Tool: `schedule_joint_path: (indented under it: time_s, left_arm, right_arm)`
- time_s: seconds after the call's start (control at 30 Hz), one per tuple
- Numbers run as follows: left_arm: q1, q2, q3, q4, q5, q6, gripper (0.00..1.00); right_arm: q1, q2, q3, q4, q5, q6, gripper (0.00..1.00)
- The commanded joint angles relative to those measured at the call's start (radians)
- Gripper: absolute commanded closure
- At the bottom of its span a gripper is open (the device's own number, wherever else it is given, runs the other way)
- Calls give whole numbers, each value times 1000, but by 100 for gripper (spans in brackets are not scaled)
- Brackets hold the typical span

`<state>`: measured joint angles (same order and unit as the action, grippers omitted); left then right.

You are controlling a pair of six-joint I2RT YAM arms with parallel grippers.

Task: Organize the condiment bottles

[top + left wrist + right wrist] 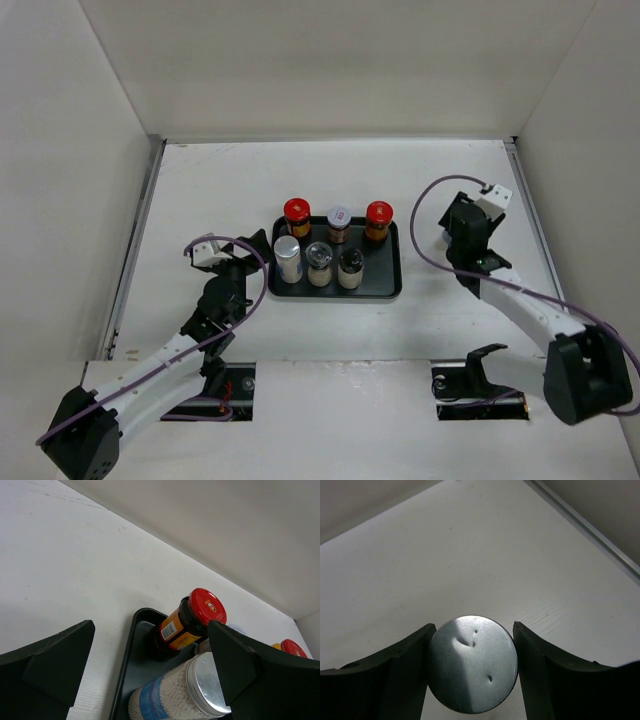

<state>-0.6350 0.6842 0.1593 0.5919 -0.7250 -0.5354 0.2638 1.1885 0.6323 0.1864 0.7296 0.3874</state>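
Note:
A black tray [390, 290] at the table's middle holds several condiment bottles. Two red-capped amber ones [297, 212] [379, 214] stand at the back with a pale-lidded brown one [339, 222] between them. In front stand a white, blue-labelled bottle [287, 258], a clear silver-lidded one [319, 262] and a black-capped one [350, 266]. My left gripper [256, 246] is open beside the tray's left edge. It frames the near red-capped bottle [192, 620] and the blue-labelled one [170, 695]. My right gripper [474, 628] is right of the tray, its fingers pressed against a round silver lid [471, 665]; the bottle's body is hidden.
White walls enclose the table on the left, back and right, with a metal strip [527, 200] along the right edge. Bare table [220, 190] lies behind and to both sides of the tray. A cable loops over each arm.

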Motion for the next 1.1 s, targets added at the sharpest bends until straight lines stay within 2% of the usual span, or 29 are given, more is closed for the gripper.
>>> schedule_joint_path:
  time_s: [0.0,0.13,0.2,0.3,0.4,0.53,0.87,0.9,0.93,1.03,1.07]
  left_arm:
    - [11,-2,-7,36,6,-12,0]
    - [7,14,-3,39,4,-14,0]
    - [16,41,2,45,4,-15,0]
    - [13,63,14,37,6,-17,0]
    - [22,77,26,31,-5,-15,0]
    - [31,78,72,-64,-19,-17,0]
    - [82,107,183,-274,-19,-77,0]
    - [87,109,198,-306,-22,-86,0]
    - [91,110,207,-325,-24,-92,0]
    - [123,141,258,-400,-19,-110,0]
    - [133,146,278,-435,-14,-123,0]
  right_arm:
    - [138,-173,-20,21,86,-10,42]
    - [313,-314,-52,-99,126,5,42]
    - [399,-328,-43,-149,126,51,42]
    - [513,-273,-16,-151,113,87,41]
    - [593,-192,-6,-81,93,85,41]
    - [628,-107,-11,8,64,50,41]
    - [659,-7,-40,91,39,30,38]
    - [659,-3,-40,90,33,28,34]
    - [660,-3,-40,90,30,19,27]
    - [676,-27,-40,85,39,8,1]
    - [674,-44,-40,84,31,8,0]
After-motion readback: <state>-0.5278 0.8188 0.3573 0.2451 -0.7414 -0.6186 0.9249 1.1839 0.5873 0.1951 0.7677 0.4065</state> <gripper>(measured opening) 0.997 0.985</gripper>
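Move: In the right fingers is the blue-labelled bottle, bound for the tray's near right corner, roughly 21 cm to this hand's left, 7 cm back and 10 cm below. The black-lidded bottle stands some 9 cm further left of that corner, level with it; the rightmost red-lidded jar stands about 11 cm beyond it, and the grey-lidded jar some 11 cm to that jar's left. From the left hand, the corner is about 43 cm right, level ahead, 12 cm lower. Swinging about 21 cm left and 7 cm back, the right hand lifts the held bottle some 5 cm on the way, then lowers it about 7 cm into the tray's near right corner, turning some 35 degrees counter-clockwise; at the end the fingers open and let go. The left hand, empty and open, dips, edges left and forward, and tips down slightly. ##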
